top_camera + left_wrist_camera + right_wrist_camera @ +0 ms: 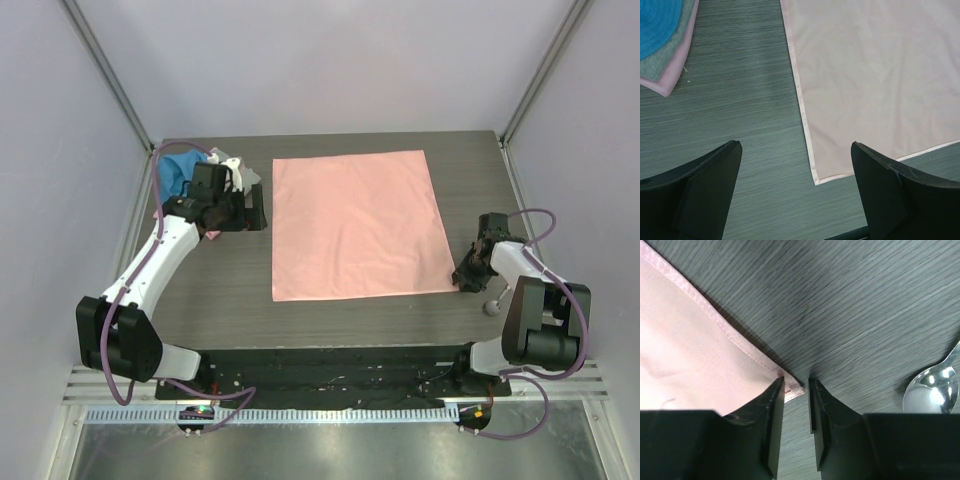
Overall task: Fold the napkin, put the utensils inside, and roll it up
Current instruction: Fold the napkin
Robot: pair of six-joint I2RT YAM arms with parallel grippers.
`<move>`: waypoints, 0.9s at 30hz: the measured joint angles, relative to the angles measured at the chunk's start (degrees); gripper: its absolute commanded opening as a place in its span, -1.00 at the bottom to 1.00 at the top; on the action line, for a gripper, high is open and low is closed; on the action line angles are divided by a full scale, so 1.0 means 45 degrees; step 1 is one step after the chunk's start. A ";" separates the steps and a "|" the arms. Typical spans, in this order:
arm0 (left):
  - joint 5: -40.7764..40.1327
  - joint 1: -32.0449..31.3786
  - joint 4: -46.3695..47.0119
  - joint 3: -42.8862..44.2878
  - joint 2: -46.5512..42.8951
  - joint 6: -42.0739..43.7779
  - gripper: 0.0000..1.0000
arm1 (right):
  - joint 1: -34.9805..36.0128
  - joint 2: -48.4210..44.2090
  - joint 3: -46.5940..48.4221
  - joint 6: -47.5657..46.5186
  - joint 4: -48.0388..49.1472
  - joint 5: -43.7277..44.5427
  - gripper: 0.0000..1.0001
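Note:
The salmon-pink napkin (355, 225) lies flat and unfolded in the middle of the dark table. My right gripper (465, 278) is down at its near right corner. In the right wrist view the jaws (797, 382) stand a narrow gap apart, and the napkin (690, 350) corner lies on the table in that gap, unclamped. A spoon (491, 307) rests on the table just right of this gripper; its silver bowl (932, 390) and the start of its handle show in the wrist view. My left gripper (248, 208) hangs wide open and empty left of the napkin (875, 85), its jaws (795, 145) well above the table.
A pile of folded cloths (185, 170), blue over grey over pink (660, 30), sits at the back left corner beside the left arm. Pale enclosure walls with metal posts stand round the table (230, 290).

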 measured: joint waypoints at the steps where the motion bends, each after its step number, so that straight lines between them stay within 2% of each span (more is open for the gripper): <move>1: 0.0000 0.0000 -0.0005 0.0000 0.0000 0.0000 0.92 | 0.0000 0.0005 0.0005 -0.0015 0.0000 -0.0005 -0.42; 6: 0.0000 0.0000 -0.0005 0.0000 0.0005 0.0000 0.92 | 0.0000 0.0029 0.0000 -0.0034 0.0039 -0.0029 -0.56; 9: 0.0000 0.0000 -0.0005 0.0000 0.0005 0.0000 0.92 | 0.0000 0.0034 0.0000 -0.0058 0.0092 -0.0170 -0.74; 12: 0.0005 0.0000 -0.0005 0.0000 0.0005 0.0000 0.92 | -0.0005 0.0078 0.0005 -0.0146 0.0185 -0.0486 -0.84; 13: 0.0005 0.0000 -0.0005 0.0000 0.0005 0.0000 0.92 | 0.0000 0.0087 0.0005 -0.0194 0.0209 -0.0602 -0.97; 22: 0.0092 0.0000 0.0000 0.0000 0.0000 0.0005 0.92 | 0.0141 -0.0029 0.0170 -0.0282 0.0160 -0.1345 -0.98; 27: 0.0248 0.0000 0.0000 -0.0039 0.0005 -0.0005 0.92 | 0.0797 -0.0389 0.1069 -0.0175 0.0010 -0.1608 -0.98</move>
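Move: The napkin's near right corner lies right between the right fingertips, about 1 cm below the hand point. The spoon bowl is some 8 cm to the hand's right and 5 cm back. The napkin's near left corner lies about 44 cm to the hand's left and 3 cm back, its far right corner roughly 38 cm straight ahead. From the idle left hand, the near right corner is about 45 cm right, 10 cm back and 17 cm below. Keep the right gripper down at the table and shut its partly open fingers on the napkin's near right corner, easing about 1.5 cm left as they pinch. Then, with the corner held, speed up and lift it some 3.5 cm while carrying it about as far forward and slightly less to the left, in over the napkin, with the fingertips tipping a little forward. ##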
